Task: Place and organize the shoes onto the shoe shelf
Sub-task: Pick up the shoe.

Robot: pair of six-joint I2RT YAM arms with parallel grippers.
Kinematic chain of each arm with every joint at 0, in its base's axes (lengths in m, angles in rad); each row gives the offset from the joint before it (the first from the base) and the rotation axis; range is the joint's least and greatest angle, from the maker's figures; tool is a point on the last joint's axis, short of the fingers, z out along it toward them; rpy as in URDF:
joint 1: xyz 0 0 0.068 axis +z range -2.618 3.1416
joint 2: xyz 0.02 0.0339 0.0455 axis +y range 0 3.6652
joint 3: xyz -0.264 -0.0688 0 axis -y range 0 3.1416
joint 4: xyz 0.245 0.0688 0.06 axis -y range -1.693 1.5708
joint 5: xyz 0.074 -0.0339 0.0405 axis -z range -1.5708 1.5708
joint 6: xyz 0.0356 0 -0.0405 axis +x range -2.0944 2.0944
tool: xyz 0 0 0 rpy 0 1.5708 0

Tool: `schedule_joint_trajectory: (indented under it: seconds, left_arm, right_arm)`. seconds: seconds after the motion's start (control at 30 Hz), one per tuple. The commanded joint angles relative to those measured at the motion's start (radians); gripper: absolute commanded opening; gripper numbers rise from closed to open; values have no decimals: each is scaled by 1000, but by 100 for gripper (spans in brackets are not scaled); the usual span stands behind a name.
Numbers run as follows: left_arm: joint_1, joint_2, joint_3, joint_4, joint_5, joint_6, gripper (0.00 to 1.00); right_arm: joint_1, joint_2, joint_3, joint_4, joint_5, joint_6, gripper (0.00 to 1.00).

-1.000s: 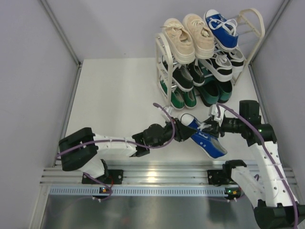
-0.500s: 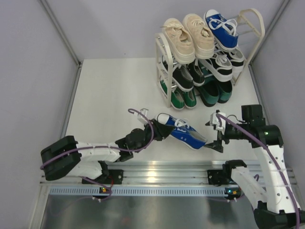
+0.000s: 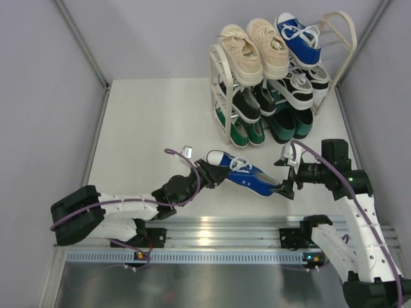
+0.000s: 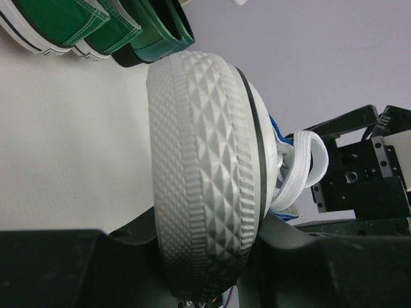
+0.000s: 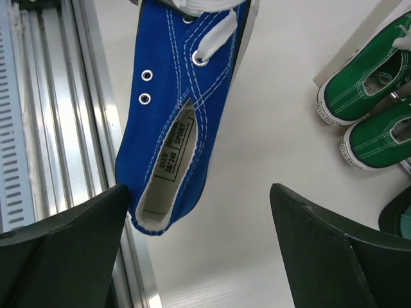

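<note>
A blue white-laced canvas sneaker [image 3: 243, 174] hangs low over the table in front of the shoe shelf [image 3: 220, 96]. My left gripper [image 3: 207, 173] is shut on its white toe; the left wrist view shows the ribbed toe cap [image 4: 205, 160] clamped between the dark fingers [image 4: 321, 256]. My right gripper [image 3: 287, 174] is open just behind the heel, and its fingers [image 5: 64, 244] stand wide on either side of the heel opening [image 5: 168, 144] without gripping it. The shelf holds cream sneakers [image 3: 252, 45] and another blue sneaker [image 3: 298, 37] on top, with black, striped and green shoes below.
Green sneakers [image 5: 366, 122] and dark green loafers [image 3: 292, 123] sit on the lowest tier. The silver rail [image 3: 212, 232] runs along the table's near edge, in front of the held shoe. Grey walls close in left and right.
The right gripper has opened and let go of the blue sneaker's laces. The left arm has drawn the shoe leftward, then slightly up toward the shelf.
</note>
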Motion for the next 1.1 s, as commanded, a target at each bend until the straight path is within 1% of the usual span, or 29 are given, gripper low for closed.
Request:
schedule_joint_trajectory:
  seconds: [0.0, 0.1, 0.13, 0.23, 0.4, 0.47, 0.5, 0.57, 0.6, 0.63, 0.67, 0.7, 0.8, 0.83, 0.87, 0.9, 0.97, 1.0, 1.03, 1.07]
  left_arm:
    - [0, -2, 5, 269, 29, -31, 0]
    - [0, -1, 10, 300, 39, -19, 0]
    - [0, -1, 13, 303, 40, -16, 0]
    - [0, 5, 22, 321, 45, -12, 0]
    - [0, -2, 36, 341, 40, 2, 0]
    - [0, -7, 46, 343, 37, 13, 0]
    - [0, -11, 49, 343, 34, 18, 0]
    - [0, -19, 54, 343, 31, 27, 0]
    - [0, -19, 54, 344, 30, 33, 0]
    - [0, -22, 53, 349, 27, 36, 0]
    - [0, -25, 53, 350, 23, 38, 0]
    - [0, -27, 53, 349, 23, 41, 0]
    - [0, -31, 46, 350, 17, 50, 0]
    - [0, -31, 45, 349, 16, 53, 2]
    - [0, -37, 36, 349, 13, 50, 6]
    - [0, -41, 31, 349, 8, 51, 21]
    - [0, -51, 20, 337, 3, 48, 43]
    - [0, -59, 11, 326, 2, 45, 50]
    - [0, -67, 8, 308, 3, 42, 67]
    - [0, -85, 7, 271, 5, 42, 74]
  right_arm:
    - [20, 15, -14, 195, -6, 199, 89]
    - [30, 51, -28, 182, -37, 215, 85]
    - [46, 54, -28, 180, -34, 218, 82]
    - [75, 49, -33, 228, -34, 283, 81]
    - [144, 74, -30, 261, 34, 336, 79]
    - [165, 80, -31, 275, 42, 356, 75]
    - [174, 83, -30, 283, 42, 362, 69]
    - [181, 104, -10, 278, 43, 367, 60]
    - [184, 114, -1, 252, 37, 361, 47]
    - [182, 138, 11, 242, 29, 355, 37]
    - [182, 150, 39, 226, 22, 352, 10]
    - [184, 170, 53, 200, 20, 349, 0]
    - [182, 180, 99, 176, 26, 344, 0]
    - [182, 171, 108, 175, 32, 347, 0]
    - [182, 161, 122, 180, 55, 359, 0]
    - [182, 148, 128, 188, 72, 367, 0]
    - [181, 108, 149, 198, 115, 390, 0]
    - [176, 94, 159, 200, 123, 396, 0]
    - [173, 72, 168, 202, 130, 404, 0]
    - [156, 59, 185, 205, 131, 422, 0]
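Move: The left hand holds the blue shoe by its toe, the shoe's middle about 5 cm to that hand's right and 1 cm back, roughly level with it. From the right hand, that middle lies some 10 cm left, 1 cm ahead and a little below, with the heel close by the open fingers. The green sneakers on the rack's bottom stand about 15 cm ahead of the right hand and 7 cm left, the green loafers some 17 cm ahead and 5 cm right, both around 15 cm lower. Leftward by about 3.5 cm, the right hand brings its wide-open fingers over the blue shoe's heel end, rolling some 15 degrees, then eases 1.5 cm forward as they shut and pinch the thin upper at the heel opening, and rises about 3 cm. The left hand keeps its toe grip, creeping up to about 4 cm higher, and opens its fingers only at the very end. ##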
